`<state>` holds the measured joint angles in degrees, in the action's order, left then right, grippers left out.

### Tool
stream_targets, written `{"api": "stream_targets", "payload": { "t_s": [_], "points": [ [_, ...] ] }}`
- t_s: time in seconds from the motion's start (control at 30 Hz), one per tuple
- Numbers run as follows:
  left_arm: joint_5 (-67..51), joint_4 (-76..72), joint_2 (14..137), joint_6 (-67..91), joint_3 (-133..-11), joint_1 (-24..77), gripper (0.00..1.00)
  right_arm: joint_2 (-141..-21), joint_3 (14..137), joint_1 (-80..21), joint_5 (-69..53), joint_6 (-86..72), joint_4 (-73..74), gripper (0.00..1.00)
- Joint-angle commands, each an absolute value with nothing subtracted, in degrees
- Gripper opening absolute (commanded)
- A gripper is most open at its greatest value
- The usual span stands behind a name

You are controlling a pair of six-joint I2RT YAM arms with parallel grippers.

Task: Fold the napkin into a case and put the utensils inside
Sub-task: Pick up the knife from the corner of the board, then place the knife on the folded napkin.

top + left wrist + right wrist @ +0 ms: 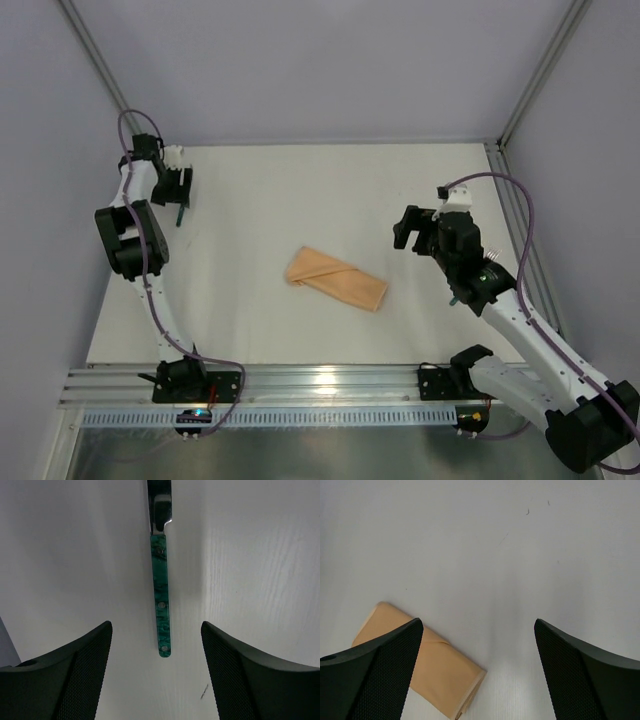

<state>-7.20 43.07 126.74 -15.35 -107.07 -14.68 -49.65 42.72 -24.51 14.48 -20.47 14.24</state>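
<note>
The napkin lies folded as a narrow peach-orange case (336,279) at the middle of the table, slanting from upper left to lower right. In the right wrist view the case (440,667) shows partly behind my left finger (380,680). My right gripper (408,230) hovers right of the case, open and empty (477,680). One utensil with a teal handle (161,600) and a silver end (161,517) lies flat on the table at the far left (179,215). My left gripper (181,195) stands open over it (156,680), the handle tip between and just ahead of the fingers, untouched.
A metal rail (320,385) runs along the near table edge between the arm bases. Grey walls and frame posts (100,70) close in the left, back and right sides. A small dark mark (204,692) is on the table by the left gripper's right finger.
</note>
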Motion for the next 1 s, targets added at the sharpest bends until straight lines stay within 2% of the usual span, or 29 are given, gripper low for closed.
{"api": "stream_targets", "payload": {
  "t_s": [0.0, 0.13, 0.37, 0.43, 0.53, 0.73, 0.8, 0.97],
  "points": [
    [-3.7, 47.8, 131.0, -14.2, -115.3, -14.6, 0.73, -50.9, 45.2, -24.3, 10.9, -17.6, 13.0, 0.95],
    [-3.9, 52.5, 137.0, -14.0, -120.3, -14.4, 0.67, -50.5, 44.5, -24.4, 9.6, -18.2, 11.9, 0.93],
    [-7.9, 56.1, 139.7, -16.9, -119.7, -12.9, 0.38, -50.3, 45.1, -24.4, 6.8, -18.5, 12.4, 0.86],
    [-9.6, 57.0, 139.9, -19.4, -118.9, -12.5, 0.27, -50.2, 45.4, -24.3, 5.3, -17.9, 12.1, 0.84],
    [-16.1, 58.1, 138.5, -22.6, -116.2, -12.0, 0.00, -50.3, 46.2, -24.3, 1.1, -15.9, 11.3, 0.80],
    [-27.6, 53.2, 121.0, -29.9, -102.8, -11.2, 0.00, -52.6, 51.0, -24.4, -12.5, -9.5, 13.0, 0.68],
    [-30.1, 55.4, 115.3, -34.2, -99.5, -9.8, 0.00, -54.4, 52.2, -24.3, -16.9, -7.6, 13.6, 0.64],
    [-35.6, 66.9, 107.6, -46.0, -94.3, -1.7, 0.00, -55.8, 55.0, -24.7, -24.2, -3.2, 12.1, 0.62]
  ]
}}
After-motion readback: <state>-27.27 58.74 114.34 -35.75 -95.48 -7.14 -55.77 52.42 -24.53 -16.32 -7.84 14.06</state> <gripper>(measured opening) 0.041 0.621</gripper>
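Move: The knife lies almost straight out over the board. Its middle is about 9 cm ahead of the left hand, hardly off to either side and some 4 cm lower, with the green handle right between the open fingers. The folded napkin is roughly 43 cm to this hand's right and 19 cm back. From the right hand the knife's middle is about 28 cm ahead, 62 cm left and 20 cm below. The knife's green handle gets pinched near its butt end: the open left fingers sink about 4 cm around it and close. Still low, the left hand then starts drawing it right and back, lifting later, about 13 cm right in all and turning some 35 degrees clockwise. The empty right hand swings about 9 cm left, rises 5 cm, turns counter-clockwise and partly closes. ##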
